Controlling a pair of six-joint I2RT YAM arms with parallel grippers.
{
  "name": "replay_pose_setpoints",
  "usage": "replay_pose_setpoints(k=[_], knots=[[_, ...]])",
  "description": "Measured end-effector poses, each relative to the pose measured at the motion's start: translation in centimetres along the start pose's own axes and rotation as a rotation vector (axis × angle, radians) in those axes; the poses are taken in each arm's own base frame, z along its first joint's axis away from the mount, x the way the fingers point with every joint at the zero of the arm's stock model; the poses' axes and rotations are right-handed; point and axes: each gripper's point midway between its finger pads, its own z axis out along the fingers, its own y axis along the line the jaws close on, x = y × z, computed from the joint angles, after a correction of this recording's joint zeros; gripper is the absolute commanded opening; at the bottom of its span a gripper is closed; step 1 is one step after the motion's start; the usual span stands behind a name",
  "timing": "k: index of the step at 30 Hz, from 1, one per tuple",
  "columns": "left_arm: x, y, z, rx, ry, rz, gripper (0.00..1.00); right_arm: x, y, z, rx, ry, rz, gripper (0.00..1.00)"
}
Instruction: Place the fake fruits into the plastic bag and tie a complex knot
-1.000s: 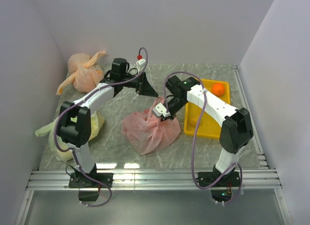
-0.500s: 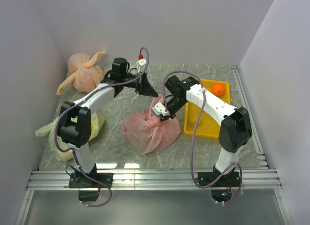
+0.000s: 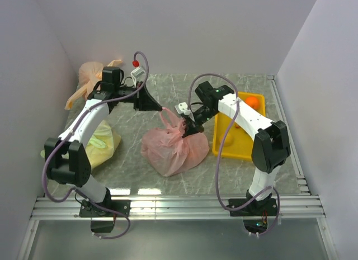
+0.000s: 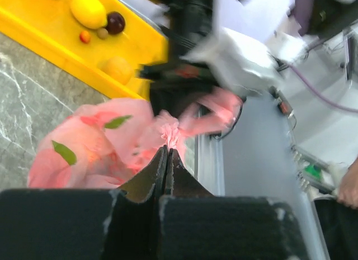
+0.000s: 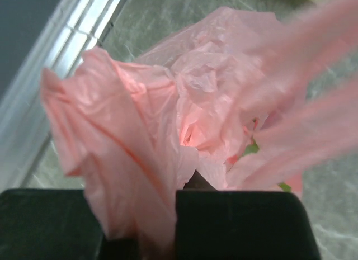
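Observation:
The pink plastic bag (image 3: 173, 151) lies mid-table, with green leaves of fake fruit showing through its skin (image 4: 66, 152). Its twisted handle strips form the knot (image 3: 172, 121) above the bag's mouth. My left gripper (image 3: 161, 109) (image 4: 168, 150) is shut on one pink strip, which runs taut to the knot. On the knot's right side, my right gripper (image 3: 189, 127) (image 5: 187, 184) is shut on bunched pink plastic that drapes over its jaws and hides most of them. More fake fruits stay in the tray: an orange (image 3: 253, 102), a lemon (image 4: 89, 9) and a dark plum (image 4: 115, 22).
A yellow tray (image 3: 241, 151) stands right of the bag, under the right arm. An orange-peach tied bag (image 3: 92, 81) sits at the back left. A yellow-green bag (image 3: 103, 140) lies at the left, by the left arm. Grey walls close in on the left, back and right.
My left gripper has shut on a pink strip and drawn back to the left, pulling the strip taut. The right gripper has shifted slightly back, still holding the plastic.

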Motion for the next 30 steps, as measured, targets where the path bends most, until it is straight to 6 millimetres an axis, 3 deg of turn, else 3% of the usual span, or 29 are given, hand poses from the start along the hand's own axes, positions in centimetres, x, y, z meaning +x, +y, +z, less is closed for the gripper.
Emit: replay_pose_setpoints(k=[8,11,16,22,26,30], knots=[[4.0,-3.5,0.2,0.029,0.101,0.118,0.01,-0.3,-2.6,0.9,0.083,-0.065,0.427,0.0],[6.3,-4.2,1.8,0.031,0.178,0.133,0.0,-0.4,-4.1,1.0,0.142,-0.101,0.597,0.0],[9.8,-4.7,4.0,0.011,0.253,0.123,0.0,1.0,-5.9,1.1,0.253,-0.162,0.951,0.0],[11.2,-2.1,7.3,-0.142,0.296,0.135,0.01,2.7,-7.4,0.9,0.351,-0.253,1.301,0.0],[13.4,1.0,10.0,-0.301,0.362,0.064,0.0,2.8,-7.6,0.9,0.385,-0.299,1.42,0.0],[15.6,5.2,9.4,-0.511,0.402,-0.061,0.0,2.2,-7.1,0.2,0.426,-0.345,1.476,0.0]])
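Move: The left gripper already pinches a strip of the pink bag's handle. The bag neck, bunched beside the right gripper, is about 6 cm back, 10 cm to its right and 11 cm lower. From the right hand that neck lies right at the fingers, about 2 cm below. From the left hand again, the filled bag body sits roughly 11 cm back, 7 cm right and 22 cm down; the yellow tray is about 2 cm ahead and 35 cm right. Bring the left gripper, fingers shut on the handle strip, about 10 cm back, then swing it down some 17 cm and right, easing forward again, tipping its fingers downward, to the base side of the right gripper at the bag neck. Meanwhile shift the right gripper forward 7 cm, still gripping its bunched piece and rolling roughly 90 degrees about its fingers. ##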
